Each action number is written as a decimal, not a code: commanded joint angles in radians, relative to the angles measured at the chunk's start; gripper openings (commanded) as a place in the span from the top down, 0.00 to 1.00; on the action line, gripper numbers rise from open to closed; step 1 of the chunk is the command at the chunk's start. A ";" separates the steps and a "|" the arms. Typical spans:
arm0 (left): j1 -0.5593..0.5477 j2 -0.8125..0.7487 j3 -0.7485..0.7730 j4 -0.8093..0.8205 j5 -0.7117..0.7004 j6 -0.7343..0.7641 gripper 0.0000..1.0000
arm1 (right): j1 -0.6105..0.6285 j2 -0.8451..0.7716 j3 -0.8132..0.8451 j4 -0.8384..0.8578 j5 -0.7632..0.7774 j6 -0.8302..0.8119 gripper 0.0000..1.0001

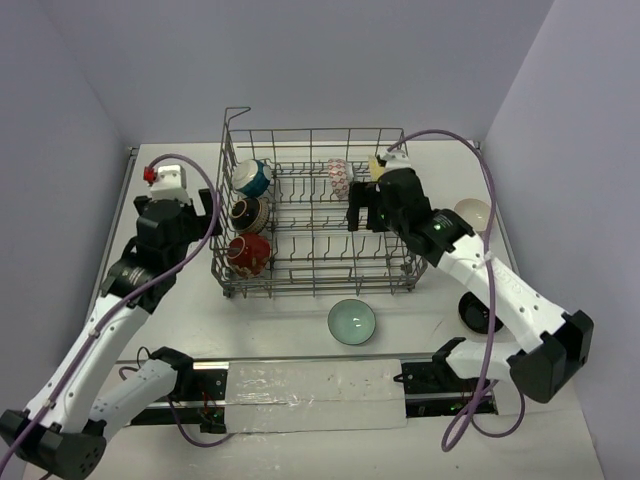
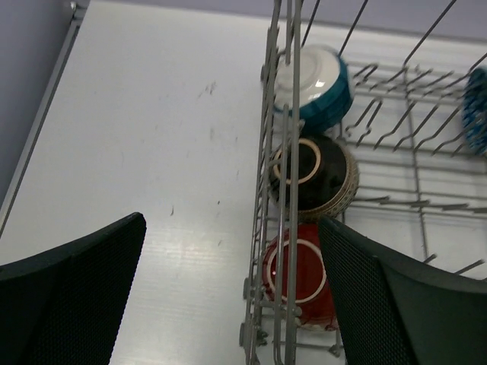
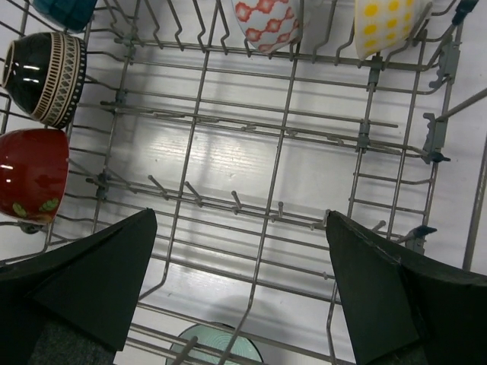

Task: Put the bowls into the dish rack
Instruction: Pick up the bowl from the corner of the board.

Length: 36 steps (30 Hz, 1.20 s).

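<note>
The grey wire dish rack (image 1: 320, 288) stands mid-table. Along its left side three bowls sit on edge: a blue-and-white one (image 1: 252, 178), a black one (image 1: 249, 214) and a red one (image 1: 248, 254). At the back stand a red-patterned bowl (image 1: 340, 177) and a yellow-dotted bowl (image 1: 377, 165). My left gripper (image 2: 232, 222) is open and empty, held high over the table just left of the rack. My right gripper (image 3: 240, 217) hangs open and empty over the rack's floor (image 3: 289, 137).
A pale green bowl (image 1: 352, 321) lies on the table in front of the rack. A tan bowl (image 1: 473, 213) sits to the rack's right, and a black bowl (image 1: 478, 313) is partly hidden under the right arm. Walls close in on the left, back and right.
</note>
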 commanded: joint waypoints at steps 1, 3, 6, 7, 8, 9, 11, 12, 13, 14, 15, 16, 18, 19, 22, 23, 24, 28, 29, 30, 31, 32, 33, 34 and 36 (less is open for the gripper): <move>0.006 -0.109 -0.023 0.139 0.007 0.012 0.01 | -0.004 -0.101 -0.035 0.103 0.011 0.010 0.00; 0.006 -0.148 -0.041 0.179 0.075 0.031 0.01 | -0.004 -0.129 -0.041 0.096 0.023 0.017 0.00; 0.006 -0.182 -0.074 0.219 0.125 0.052 0.01 | -0.004 -0.150 -0.049 0.079 0.110 0.031 0.00; 0.005 -0.171 -0.075 0.210 0.133 0.049 0.01 | -0.004 -0.156 -0.050 0.059 0.162 0.045 0.00; 0.005 -0.159 -0.074 0.201 0.132 0.041 0.01 | -0.004 -0.159 -0.058 0.051 0.219 0.069 0.00; 0.005 -0.128 -0.066 0.189 0.121 0.029 0.01 | -0.005 -0.162 -0.062 0.044 0.320 0.082 0.00; 0.005 -0.095 -0.055 0.155 0.116 0.031 0.01 | -0.013 -0.173 -0.076 0.039 0.371 0.106 0.00; 0.005 -0.063 -0.040 0.144 0.116 0.032 0.01 | -0.019 -0.175 -0.076 0.033 0.384 0.115 0.00; 0.005 -0.050 -0.032 0.138 0.124 0.034 0.01 | -0.039 -0.175 -0.079 0.033 0.387 0.134 0.00; 0.005 -0.039 -0.025 0.132 0.133 0.040 0.01 | -0.054 -0.173 -0.085 0.033 0.382 0.142 0.00; 0.005 -0.029 -0.009 0.129 0.132 0.046 0.01 | -0.083 -0.173 -0.088 0.033 0.376 0.149 0.00; 0.003 -0.030 -0.002 0.126 0.123 0.051 0.01 | -0.099 -0.167 -0.096 0.033 0.343 0.157 0.00; 0.002 -0.056 0.014 0.112 0.074 0.066 0.01 | -0.119 -0.162 -0.105 0.050 0.300 0.152 0.00; 0.000 -0.068 0.012 0.114 0.070 0.084 0.01 | -0.128 -0.162 -0.119 0.057 0.257 0.142 0.00; 0.000 -0.101 0.000 0.137 0.095 0.106 0.01 | -0.140 -0.172 -0.148 0.100 0.183 0.139 0.00; 0.000 -0.082 0.021 0.117 0.101 0.095 0.01 | -0.142 -0.176 -0.153 0.110 0.143 0.139 0.00; 0.000 -0.067 0.044 0.102 0.116 0.088 0.01 | -0.144 -0.190 -0.154 0.125 0.126 0.139 0.00; -0.005 -0.012 0.133 0.084 0.242 0.052 0.07 | -0.145 -0.237 -0.180 0.172 0.026 0.117 0.00; -0.005 0.004 0.155 0.092 0.253 0.045 0.11 | -0.145 -0.244 -0.187 0.174 0.005 0.122 0.00; -0.005 0.014 0.165 0.097 0.262 0.035 0.15 | -0.145 -0.257 -0.193 0.183 -0.001 0.122 0.00; -0.005 0.028 0.178 0.094 0.276 0.031 0.19 | -0.145 -0.265 -0.208 0.185 -0.003 0.122 0.00; -0.008 0.060 0.204 0.089 0.291 0.023 0.24 | -0.145 -0.270 -0.214 0.183 0.005 0.123 0.00; -0.009 0.076 0.215 0.085 0.302 0.023 0.29 | -0.145 -0.277 -0.217 0.167 0.049 0.128 0.00; -0.014 0.090 0.224 0.080 0.310 0.025 0.33 | -0.145 -0.280 -0.216 0.153 0.083 0.149 0.00; -0.041 0.146 0.267 0.075 0.311 0.035 0.45 | -0.145 -0.297 -0.210 0.117 0.179 0.178 0.00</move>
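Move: The black bowl on the near right corner of the board lies about 17 cm back and 24 cm to the right of my right hand, some 20 cm lower. At that height too, the cream bowl is 6 cm ahead and 24 cm right, and the green bowl 19 cm back and 3 cm left. The yellow-dotted bowl in the rack sits 10 cm ahead, 4 cm right and 12 cm below. From my left hand the black bowl is about 16 cm back, 60 cm right and 22 cm down. My empty right hand, still wide open, lifts a few centimetres and swings about 9 cm right over the rack towards its right side, turning clockwise, then dips, drifts some 3 cm back left and rises a little again. My left hand bobs up and down beside the rack's left wall, then climbs to end about 7 cm higher and 5 cm farther right, near the rim, turning clockwise and partly closing on nothing. ##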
